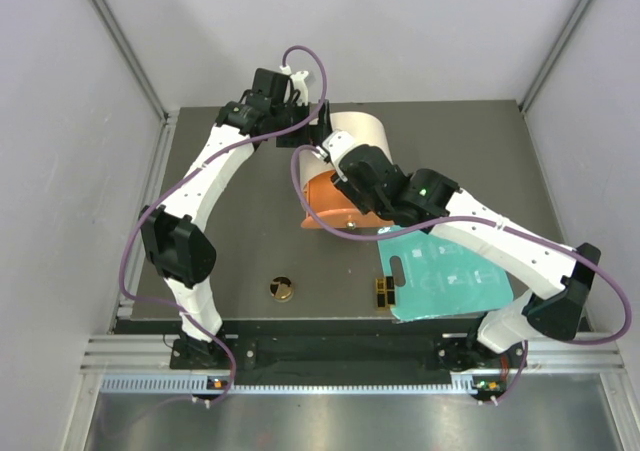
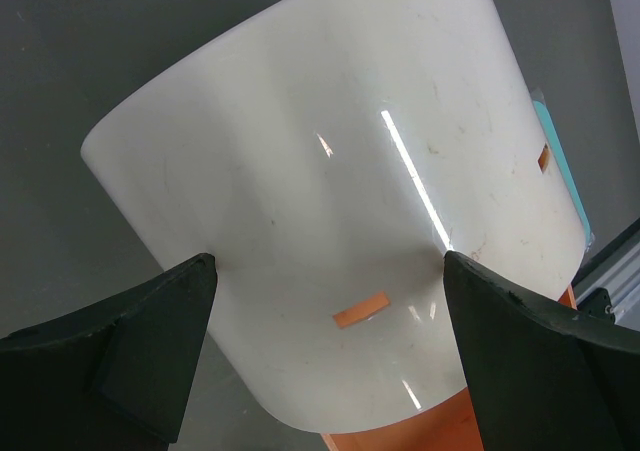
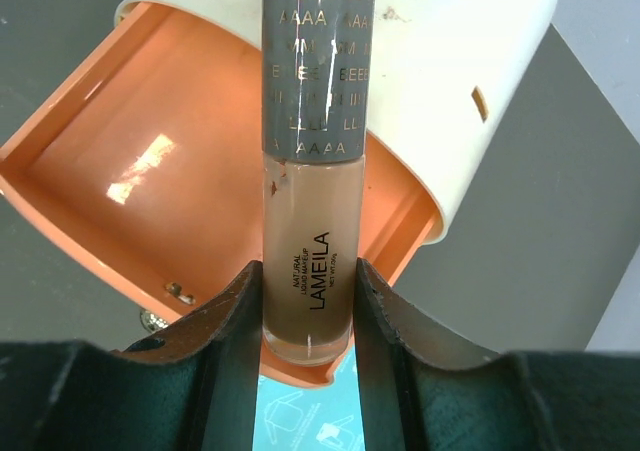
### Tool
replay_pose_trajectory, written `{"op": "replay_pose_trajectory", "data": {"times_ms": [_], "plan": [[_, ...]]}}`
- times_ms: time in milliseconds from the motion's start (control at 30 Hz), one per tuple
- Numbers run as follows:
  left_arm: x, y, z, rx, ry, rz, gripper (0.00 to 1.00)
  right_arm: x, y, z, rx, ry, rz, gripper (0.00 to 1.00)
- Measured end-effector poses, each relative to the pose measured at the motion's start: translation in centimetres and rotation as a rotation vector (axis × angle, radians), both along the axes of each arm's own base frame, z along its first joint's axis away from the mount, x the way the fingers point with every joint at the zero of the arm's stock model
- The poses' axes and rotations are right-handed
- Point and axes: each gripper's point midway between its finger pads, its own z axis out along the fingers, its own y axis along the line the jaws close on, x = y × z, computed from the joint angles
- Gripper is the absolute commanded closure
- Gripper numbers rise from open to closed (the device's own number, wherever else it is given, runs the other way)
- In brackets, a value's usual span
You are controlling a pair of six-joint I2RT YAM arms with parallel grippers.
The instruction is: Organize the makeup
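My right gripper is shut on a peach-beige tube with a dark grey lettered cap. It holds the tube cap-forward at the orange open mouth of the big cream-and-orange box, which stands upright. In the top view this gripper is at the box's opening. My left gripper is spread wide, and its fingers hover above the box's cream top. The gold-rimmed black compact and the black-and-gold rectangular piece lie near the front edge. The second tube is out of view.
A flat teal board with a handle hole lies at the front right, partly under my right arm, and it shows below the tube in the right wrist view. Grey walls close in the table on three sides.
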Motion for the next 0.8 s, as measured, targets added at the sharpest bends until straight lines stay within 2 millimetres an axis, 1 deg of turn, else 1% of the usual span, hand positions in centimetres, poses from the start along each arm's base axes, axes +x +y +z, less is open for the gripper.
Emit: {"op": "replay_pose_trajectory", "data": {"times_ms": [133,167,233,267,333,367,467,800], "plan": [[0.01,0.00,0.01,0.000,-0.001,0.000,0.01,-0.31,0.47,-0.34,0.007,0.022,0.027,0.75],[0.01,0.00,0.01,0.000,-0.001,0.000,0.01,-0.40,0.59,-0.39,0.010,0.027,0.034,0.69],[0.02,0.00,0.01,0.000,-0.001,0.000,0.01,-0.50,0.74,-0.45,0.014,0.034,0.042,0.62],[0.02,0.00,0.01,0.000,-0.001,0.000,0.01,-0.52,0.77,-0.47,0.016,0.036,0.044,0.56],[0.02,0.00,0.01,0.000,-0.001,0.000,0.01,-0.56,0.82,-0.51,0.019,0.039,0.045,0.53],[0.02,0.01,0.01,0.000,-0.001,0.000,0.01,-0.56,0.87,-0.50,0.022,0.040,0.046,0.48],[0.11,0.09,-0.02,0.004,-0.003,0.006,0.01,-0.57,0.90,-0.52,0.028,0.043,0.044,0.44],[0.37,0.18,0.08,0.009,-0.014,0.014,0.01,-0.46,0.75,-0.47,0.026,0.038,0.034,0.43]]}}
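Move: Right hand, gripping the foundation tube: the middle of the open orange drawer is about 4 cm ahead, 2 cm to the left and 9 cm below. The black-capped bottle inside it lies some 4 cm ahead and 3 cm to the right, about as low. The white shell's middle is roughly 12 cm ahead, 2 cm left and 6 cm below. From the left hand the drawer is about 10 cm back, 6 cm right and 8 cm down. Easing about 1 cm to the left over the open drawer, with a slight sink and draw back of half a centimetre, the right hand comes almost to a stand. Its fingers then open by about a fifth of their full range and let go of the foundation tube above the drawer floor, and the hand stays there, barely turning. ##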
